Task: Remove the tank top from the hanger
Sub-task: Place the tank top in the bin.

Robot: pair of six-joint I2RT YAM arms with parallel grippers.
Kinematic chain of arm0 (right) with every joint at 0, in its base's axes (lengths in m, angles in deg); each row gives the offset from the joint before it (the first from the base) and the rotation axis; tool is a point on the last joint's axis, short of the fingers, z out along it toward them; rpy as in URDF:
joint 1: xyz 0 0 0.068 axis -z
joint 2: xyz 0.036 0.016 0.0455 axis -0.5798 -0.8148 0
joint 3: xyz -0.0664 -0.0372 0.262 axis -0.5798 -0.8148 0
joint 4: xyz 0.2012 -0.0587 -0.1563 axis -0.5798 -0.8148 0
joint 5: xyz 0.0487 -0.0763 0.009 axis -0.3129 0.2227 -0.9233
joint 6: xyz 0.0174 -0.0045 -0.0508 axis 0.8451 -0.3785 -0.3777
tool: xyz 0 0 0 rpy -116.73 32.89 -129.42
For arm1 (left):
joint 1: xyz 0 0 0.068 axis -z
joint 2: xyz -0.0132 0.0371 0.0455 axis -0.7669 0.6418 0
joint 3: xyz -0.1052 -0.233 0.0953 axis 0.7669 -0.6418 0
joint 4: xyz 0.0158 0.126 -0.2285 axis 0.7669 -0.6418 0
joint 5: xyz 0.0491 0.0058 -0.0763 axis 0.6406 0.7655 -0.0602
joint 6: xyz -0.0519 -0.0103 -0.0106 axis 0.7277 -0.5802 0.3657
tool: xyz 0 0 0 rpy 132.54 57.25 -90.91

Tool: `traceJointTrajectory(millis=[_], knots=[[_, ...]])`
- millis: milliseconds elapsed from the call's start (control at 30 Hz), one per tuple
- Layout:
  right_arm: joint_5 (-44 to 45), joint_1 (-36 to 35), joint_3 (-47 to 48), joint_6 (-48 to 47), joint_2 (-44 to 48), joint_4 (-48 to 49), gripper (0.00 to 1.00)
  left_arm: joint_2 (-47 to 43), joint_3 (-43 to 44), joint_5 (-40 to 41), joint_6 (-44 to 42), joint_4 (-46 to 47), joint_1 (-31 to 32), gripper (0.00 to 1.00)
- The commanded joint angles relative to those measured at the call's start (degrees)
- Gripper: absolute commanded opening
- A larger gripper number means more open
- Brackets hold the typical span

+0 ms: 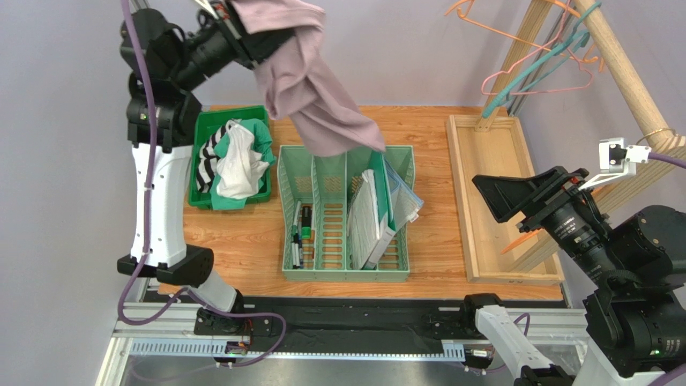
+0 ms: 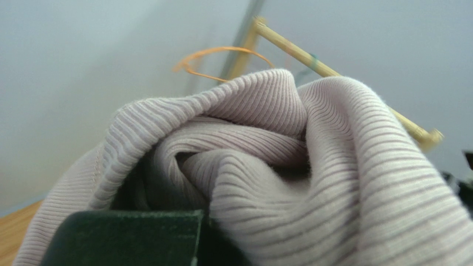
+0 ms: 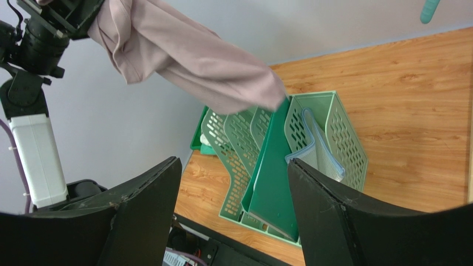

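Note:
The tank top (image 1: 322, 104) is a mauve ribbed garment hanging bunched from my left gripper (image 1: 239, 22), high at the back left. Its hem dangles over the mint organiser. In the left wrist view the tank top (image 2: 288, 155) fills the frame, and my left gripper (image 2: 208, 238) is shut on its folds. It is on no hanger. Orange (image 1: 483, 24), teal (image 1: 539, 64) and pink (image 1: 564, 87) hangers hang on the rack at the back right. My right gripper (image 1: 503, 197) stands open and empty over the wooden tray. In the right wrist view the right gripper (image 3: 233, 166) faces the tank top (image 3: 194, 55).
A green bin (image 1: 233, 112) holding clothes sits at the back left. A mint file organiser (image 1: 346, 275) with folders and pens stands mid-table. A wooden tray (image 1: 477, 209) lies on the right, below the slanted wooden rack (image 1: 624, 76). A short orange strip (image 1: 519, 240) shows under my right arm.

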Motion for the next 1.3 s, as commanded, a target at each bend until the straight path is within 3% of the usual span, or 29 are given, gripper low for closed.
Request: traceJointTrajectory(millis=[0,67,167,300,633,767,833,967,1000,1067,1167,1267], knots=[[-2.7,-0.4,0.1,-1.7,-1.8,-0.9,0.76,2.1,1.1,-6.2,11.2,4.8,-15.9,0.00],[-3.4,-0.3,0.1,-1.7,-2.6,-0.9,0.76,4.9,0.6,-8.7,16.6,7.2,-23.1,0.00],[-4.1,-0.3,-0.2,-1.9,-3.3,-0.9,0.76,7.6,0.6,-9.1,21.2,4.0,-27.6,0.00],[-4.2,-0.3,-1.7,-1.9,-4.1,-0.7,0.76,9.0,1.8,-2.7,18.9,-4.1,-28.5,0.00],[-5.6,-0.3,-4.6,-1.6,-4.8,-0.1,0.76,10.8,-10.2,14.9,9.2,-14.7,-29.2,0.00],[-6.0,-0.4,-5.0,-1.8,-4.8,-0.2,0.76,7.2,-22.9,28.4,7.6,-17.8,-29.4,0.00],[-6.0,-0.3,-5.3,-2.1,-4.8,-0.2,0.76,5.8,-26.5,30.1,7.2,-19.3,-29.4,0.01],[-5.8,-0.6,-6.3,-2.1,-4.7,-0.2,0.76,3.6,-37.8,28.6,7.4,-19.8,-29.5,0.21],[-5.7,-0.6,-6.4,-2.1,-4.7,-0.1,0.76,3.0,-39.2,27.3,7.5,-19.7,-29.7,0.35],[-5.6,-0.8,-6.6,-2.5,-4.5,-0.2,0.76,1.6,-41.5,22.9,7.8,-19.7,-30.7,0.44],[-5.4,-0.9,-7.2,-2.6,-4.1,-0.1,0.76,-1.5,-43.1,18.0,7.8,-18.4,-30.8,0.86],[-5.0,-1.3,-7.9,-2.6,-3.7,0.1,0.77,-3.4,-41.9,15.5,8.0,-18.7,-31.2,0.91]])
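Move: Ahead and to the left of the left hand, which still grips the bunched tank top high in the air, the green bin lies about 15 cm farther out, 24 cm left and nearly 60 cm below. In the bin, the white top is roughly 13 cm ahead, 22 cm left and 55 cm down. The file box stands some 5 cm back and 10 cm to the right, about 53 cm down. From the right hand, the bin is roughly 33 cm ahead, 57 cm left and 47 cm below. Swinging the tank top forward and left, nearly level at first, the left hand then dives about 40 cm towards the bin, drawing back some 7 cm late in the descent. Its wrist tips steeply down, turning counter-clockwise, and the fingers open wide at the bottom to let go of the cloth. The right hand, empty and open, sinks about 5 cm while easing forward. ##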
